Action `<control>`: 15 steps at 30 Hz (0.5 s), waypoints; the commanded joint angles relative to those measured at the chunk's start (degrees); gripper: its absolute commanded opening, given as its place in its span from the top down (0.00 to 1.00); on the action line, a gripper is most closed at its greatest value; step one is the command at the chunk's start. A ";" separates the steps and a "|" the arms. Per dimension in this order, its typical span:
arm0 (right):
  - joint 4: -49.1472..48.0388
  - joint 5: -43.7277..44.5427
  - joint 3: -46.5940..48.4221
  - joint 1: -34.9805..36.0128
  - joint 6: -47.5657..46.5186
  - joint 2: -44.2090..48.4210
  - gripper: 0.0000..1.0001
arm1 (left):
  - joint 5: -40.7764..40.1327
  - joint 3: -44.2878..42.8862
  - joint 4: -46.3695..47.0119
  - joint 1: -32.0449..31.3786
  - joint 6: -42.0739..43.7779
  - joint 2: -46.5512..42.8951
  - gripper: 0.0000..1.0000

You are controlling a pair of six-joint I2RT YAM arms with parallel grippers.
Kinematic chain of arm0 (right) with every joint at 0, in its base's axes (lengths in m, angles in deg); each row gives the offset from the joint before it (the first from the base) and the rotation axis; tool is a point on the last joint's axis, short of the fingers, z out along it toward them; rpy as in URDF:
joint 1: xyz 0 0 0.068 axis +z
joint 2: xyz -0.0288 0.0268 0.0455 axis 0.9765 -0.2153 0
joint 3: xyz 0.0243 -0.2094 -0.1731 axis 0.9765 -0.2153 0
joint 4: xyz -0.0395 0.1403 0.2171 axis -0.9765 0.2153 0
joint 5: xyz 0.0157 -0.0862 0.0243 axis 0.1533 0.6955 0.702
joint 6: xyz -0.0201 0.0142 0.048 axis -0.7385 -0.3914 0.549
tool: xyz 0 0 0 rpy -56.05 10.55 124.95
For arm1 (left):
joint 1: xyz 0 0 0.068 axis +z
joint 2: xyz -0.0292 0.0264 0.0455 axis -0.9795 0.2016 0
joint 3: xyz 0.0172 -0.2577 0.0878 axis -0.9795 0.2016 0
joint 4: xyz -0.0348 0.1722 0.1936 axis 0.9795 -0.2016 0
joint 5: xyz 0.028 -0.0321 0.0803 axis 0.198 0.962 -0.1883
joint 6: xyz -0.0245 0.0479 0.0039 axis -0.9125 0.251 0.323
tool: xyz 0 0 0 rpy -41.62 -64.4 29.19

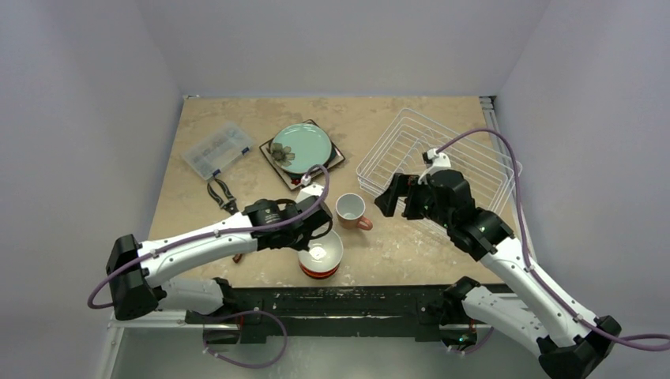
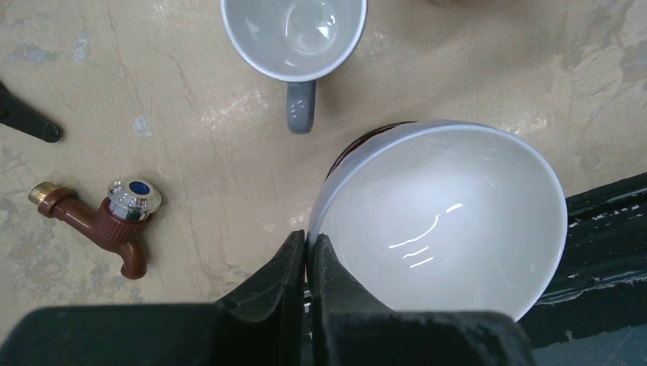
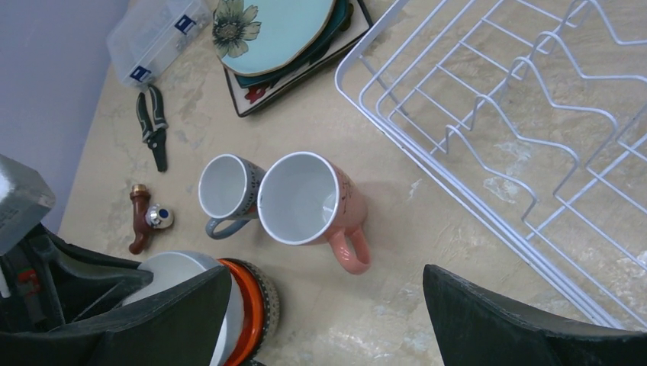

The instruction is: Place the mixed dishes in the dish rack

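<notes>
My left gripper (image 2: 307, 244) is shut on the left rim of the white bowl (image 2: 442, 213), one finger inside and one outside. That bowl sits nested in an orange bowl (image 3: 248, 313) and a dark brown bowl (image 3: 272, 301) near the table's front edge. A grey mug (image 3: 226, 188) and a pink mug (image 3: 305, 200) stand together just beyond the stack. The teal plate (image 1: 301, 147) lies on the square flower-patterned plate (image 1: 335, 160) at the back. My right gripper (image 3: 328, 320) hangs open above the table between the pink mug and the white wire dish rack (image 1: 442, 162), holding nothing.
A clear compartment box (image 1: 212, 148) and black-handled pliers (image 1: 223, 193) lie at the back left. A small brown tap (image 2: 114, 217) rests left of the bowls. The black table edge (image 2: 603, 229) runs right in front of the bowl stack.
</notes>
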 commanded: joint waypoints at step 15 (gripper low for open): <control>-27.67 -30.78 -10.46 0.74 11.95 2.17 0.02 | -2.19 -2.84 16.22 0.90 11.80 -21.41 1.00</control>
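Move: The white bowl's middle, its left rim already pinched by the left gripper, lies about 6 cm to that hand's right, 2 cm back and 3 cm below. The dish rack is some 22 cm ahead and 40 cm right, the orange bowl 2 cm back and 6 cm right, the grey mug 10 cm ahead and 3 cm right. From the right hand, the white bowl is about 8 cm back, 19 cm left, 11 cm down; the coral mug 5 cm ahead, 12 cm left. Keep the left gripper shut on the white bowl's rim and carry on lifting, almost straight up by about 8 cm, out of the orange bowl, tilting the hand some 20 degrees so that its right side and its fingertips come up. Meanwhile swing the open right gripper left and somewhat back towards the white bowl, about 6 cm, turning counter-clockwise and rolling its left side up. ##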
